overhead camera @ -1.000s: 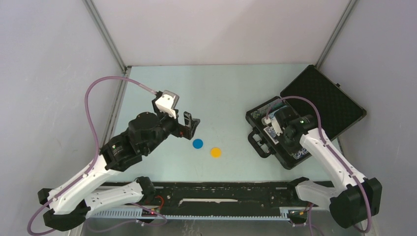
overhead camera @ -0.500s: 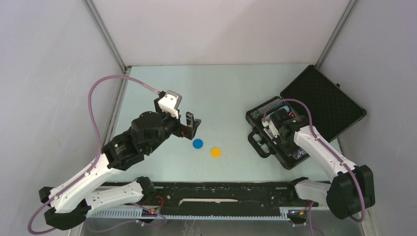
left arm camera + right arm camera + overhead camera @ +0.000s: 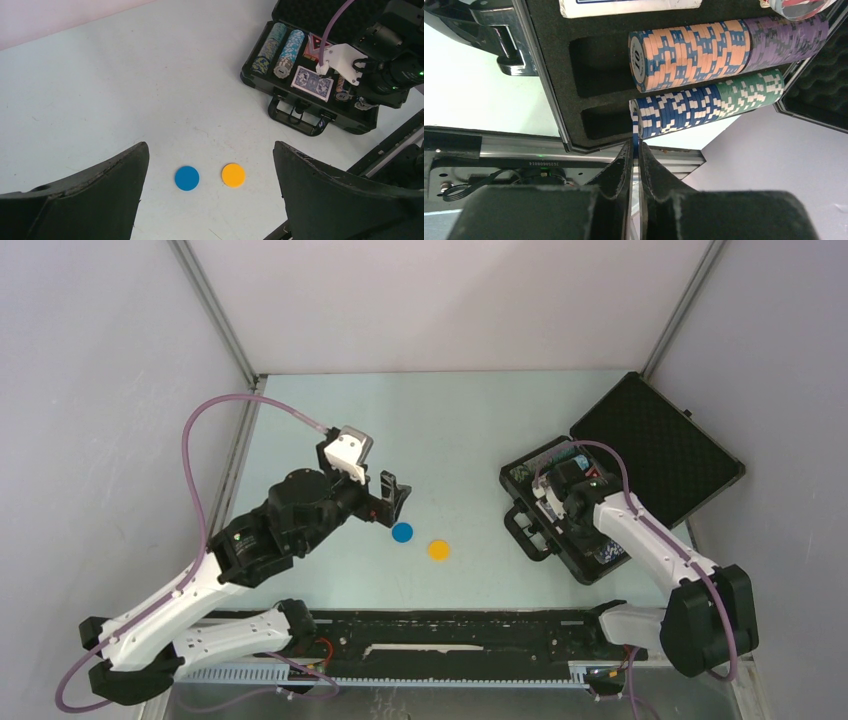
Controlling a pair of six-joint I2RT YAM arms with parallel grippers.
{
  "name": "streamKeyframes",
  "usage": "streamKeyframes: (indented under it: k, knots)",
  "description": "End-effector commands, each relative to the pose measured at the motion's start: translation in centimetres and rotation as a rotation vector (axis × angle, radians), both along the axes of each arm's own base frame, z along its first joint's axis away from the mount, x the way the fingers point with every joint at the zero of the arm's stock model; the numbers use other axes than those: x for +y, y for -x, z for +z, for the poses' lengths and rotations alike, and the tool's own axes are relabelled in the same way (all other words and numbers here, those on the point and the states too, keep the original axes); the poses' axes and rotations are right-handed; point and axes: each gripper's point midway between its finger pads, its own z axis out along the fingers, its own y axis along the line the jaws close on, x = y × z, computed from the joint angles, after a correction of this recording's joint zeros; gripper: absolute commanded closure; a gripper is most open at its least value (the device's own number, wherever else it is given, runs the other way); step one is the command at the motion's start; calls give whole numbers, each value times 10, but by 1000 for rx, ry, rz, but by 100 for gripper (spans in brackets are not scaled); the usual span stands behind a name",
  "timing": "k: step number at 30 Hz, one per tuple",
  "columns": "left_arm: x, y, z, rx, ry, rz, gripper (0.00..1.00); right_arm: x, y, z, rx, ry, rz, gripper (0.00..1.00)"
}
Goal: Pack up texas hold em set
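The black case (image 3: 522,532) lies open at the right with its foam lid (image 3: 660,450) tipped back. It holds rows of poker chips (image 3: 689,50) and a blue-backed card deck (image 3: 312,82). My right gripper (image 3: 635,145) reaches down into the case at the near end of the blue-and-white chip row (image 3: 679,110). Its jaws are almost together, with a blue chip (image 3: 634,131) edge-on between the tips. A blue disc (image 3: 402,531) and a yellow disc (image 3: 438,550) lie flat on the table. My left gripper (image 3: 210,147) hovers wide open above and behind them, holding nothing.
The case's handle (image 3: 300,117) sticks out toward the table's middle. A black rail (image 3: 450,640) runs along the near edge between the arm bases. Grey walls enclose the table on the left, back and right.
The right wrist has shifted a little over the case, and its jaws have not opened. The left gripper has barely moved, still wide open.
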Motion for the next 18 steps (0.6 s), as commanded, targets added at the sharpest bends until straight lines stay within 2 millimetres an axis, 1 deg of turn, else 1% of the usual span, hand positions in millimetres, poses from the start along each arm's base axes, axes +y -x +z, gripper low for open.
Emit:
streamKeyframes:
  k: [1,5,10,14,18]
  knots:
    - [-1,0,-3,-24,-10,-4,1,-6,-5,1,-26,29,-23,83]
    - [-4,2,-3,-24,-13,-22,1,-7,-6,0,-25,43,-33,75]
    - [-5,4,-2,-27,-13,-29,0,-8,-6,-1,-22,52,-38,71]
    - [-5,4,-3,-26,-16,-31,0,-10,-8,5,-54,54,-51,69]
    - [-4,2,-4,-26,-23,-16,0,-9,-11,16,-129,29,-70,60]
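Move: The right hand holds a blue-and-white chip at the near end of the blue chip row. That row's middle lies about 6 cm to the hand's right, 2 cm ahead and some 2 cm below. The orange chip row is centred 6 cm ahead and 4 cm right, the card deck roughly 10 cm ahead and 4 cm left, both slightly lower. From the left hand, the blue row is about 46 cm right, level fore-and-aft, 26 cm down. Easing barely half a centimetre to its right, the right hand otherwise stays low over the case, fingers still pointing down, with only a few degrees of wrist turn. Its fingers, just parted at first, open to roughly a third of their range and let go of the blue-and-white chip at the handle-side end of the blue row. ##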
